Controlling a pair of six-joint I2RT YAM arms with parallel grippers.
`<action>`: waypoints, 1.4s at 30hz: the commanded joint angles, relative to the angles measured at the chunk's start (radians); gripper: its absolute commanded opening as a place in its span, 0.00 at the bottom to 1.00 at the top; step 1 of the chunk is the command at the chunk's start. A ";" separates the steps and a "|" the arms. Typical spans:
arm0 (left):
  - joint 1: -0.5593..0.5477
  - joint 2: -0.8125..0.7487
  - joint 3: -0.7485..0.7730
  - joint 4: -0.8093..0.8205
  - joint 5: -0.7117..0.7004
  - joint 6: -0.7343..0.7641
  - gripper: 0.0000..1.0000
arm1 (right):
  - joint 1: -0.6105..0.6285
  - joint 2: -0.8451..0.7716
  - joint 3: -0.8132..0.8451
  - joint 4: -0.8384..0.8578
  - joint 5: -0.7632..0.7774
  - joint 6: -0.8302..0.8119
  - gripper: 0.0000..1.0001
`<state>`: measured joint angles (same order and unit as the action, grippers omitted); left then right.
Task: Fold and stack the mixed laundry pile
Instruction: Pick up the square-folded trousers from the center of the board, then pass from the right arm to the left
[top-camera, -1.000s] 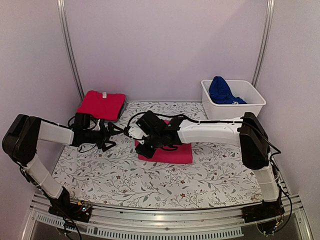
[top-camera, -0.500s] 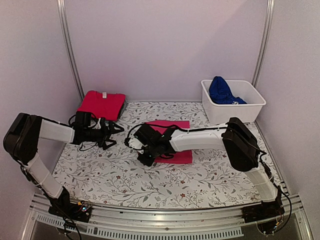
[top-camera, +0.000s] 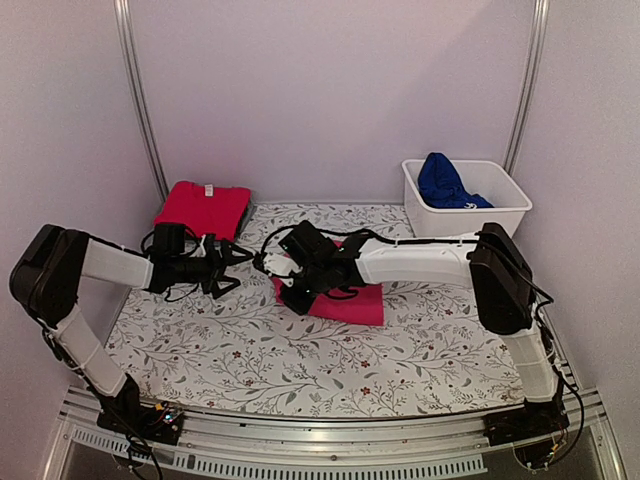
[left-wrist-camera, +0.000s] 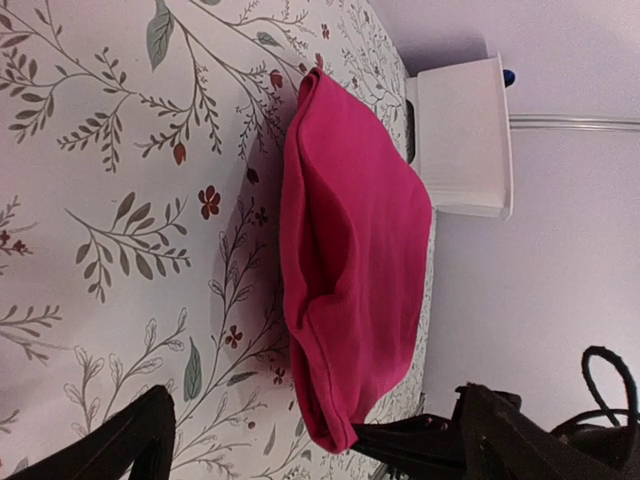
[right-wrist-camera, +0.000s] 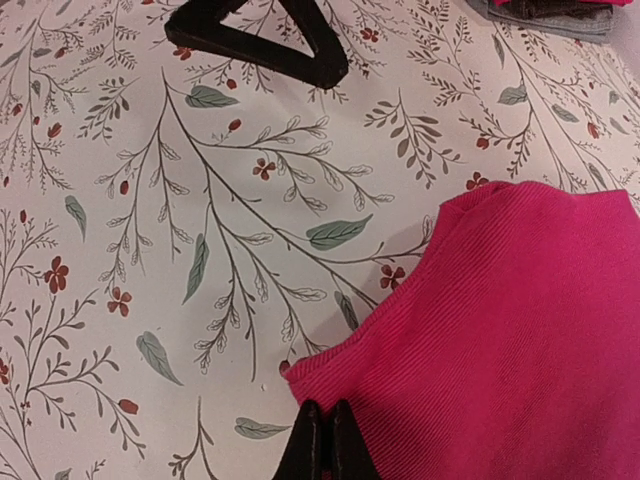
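A folded magenta-pink garment (top-camera: 350, 303) lies mid-table on the floral cloth. My right gripper (top-camera: 287, 292) is shut on its near-left corner, which stands slightly raised off the cloth (left-wrist-camera: 330, 420). In the right wrist view the closed fingertips (right-wrist-camera: 325, 440) pinch the hem of the pink fabric (right-wrist-camera: 500, 330). To the left of that garment my left gripper (top-camera: 236, 262) is open with nothing in it; its fingers frame the pink garment (left-wrist-camera: 350, 230). A folded red tee (top-camera: 203, 208) rests at the back left on a dark grey garment (right-wrist-camera: 550, 15). A royal blue garment (top-camera: 440, 180) sits in the tub.
A white plastic tub (top-camera: 510, 215) stands at the back right, also seen beyond the pink garment (left-wrist-camera: 460, 140). The floral leaf-patterned cloth (top-camera: 250, 350) covers the table. Metal posts and pale walls close in the back and sides.
My right gripper shut on the pink garment's near-left corner and drew it slightly up and back. The left gripper edged a little right, still open.
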<state>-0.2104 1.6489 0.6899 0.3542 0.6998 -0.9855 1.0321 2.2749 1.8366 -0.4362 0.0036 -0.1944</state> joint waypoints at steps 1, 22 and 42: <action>-0.012 0.012 0.007 0.035 0.004 -0.016 1.00 | -0.009 -0.085 -0.035 0.031 -0.052 0.009 0.00; -0.245 0.378 0.170 0.319 0.027 -0.259 1.00 | -0.006 -0.124 -0.044 0.055 -0.108 0.006 0.00; -0.252 0.590 0.410 0.163 0.076 -0.160 0.24 | 0.020 -0.131 -0.045 0.052 -0.081 0.008 0.00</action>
<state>-0.4713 2.2295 1.0393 0.6888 0.7841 -1.2568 1.0340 2.2028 1.7679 -0.4152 -0.0566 -0.1951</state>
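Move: The square-folded trousers lie with their middle about 20 cm to the left hand's right, level with it in reach and roughly 7 cm below. The right gripper, already pinching their near edge by the lifted near-left corner, is some 13 cm right of the left hand, 6 cm back and 2 cm lower. The folded stack sits about 18 cm ahead and 10 cm left of the left hand, 6 cm below. From the right hand, the trousers' middle is about 6 cm ahead, 7 cm right and 5 cm down. Rightward by about 14 cm, and sinking some 7 cm as it goes, the left hand runs in on the trousers' raised left edge, forward of the right gripper, turning a little clockwise. Arriving wide open, it straddles the edge, one finger over the cloth and the other under, and closes about two thirds. The right hand keeps its pinch, easing up and slightly back. ##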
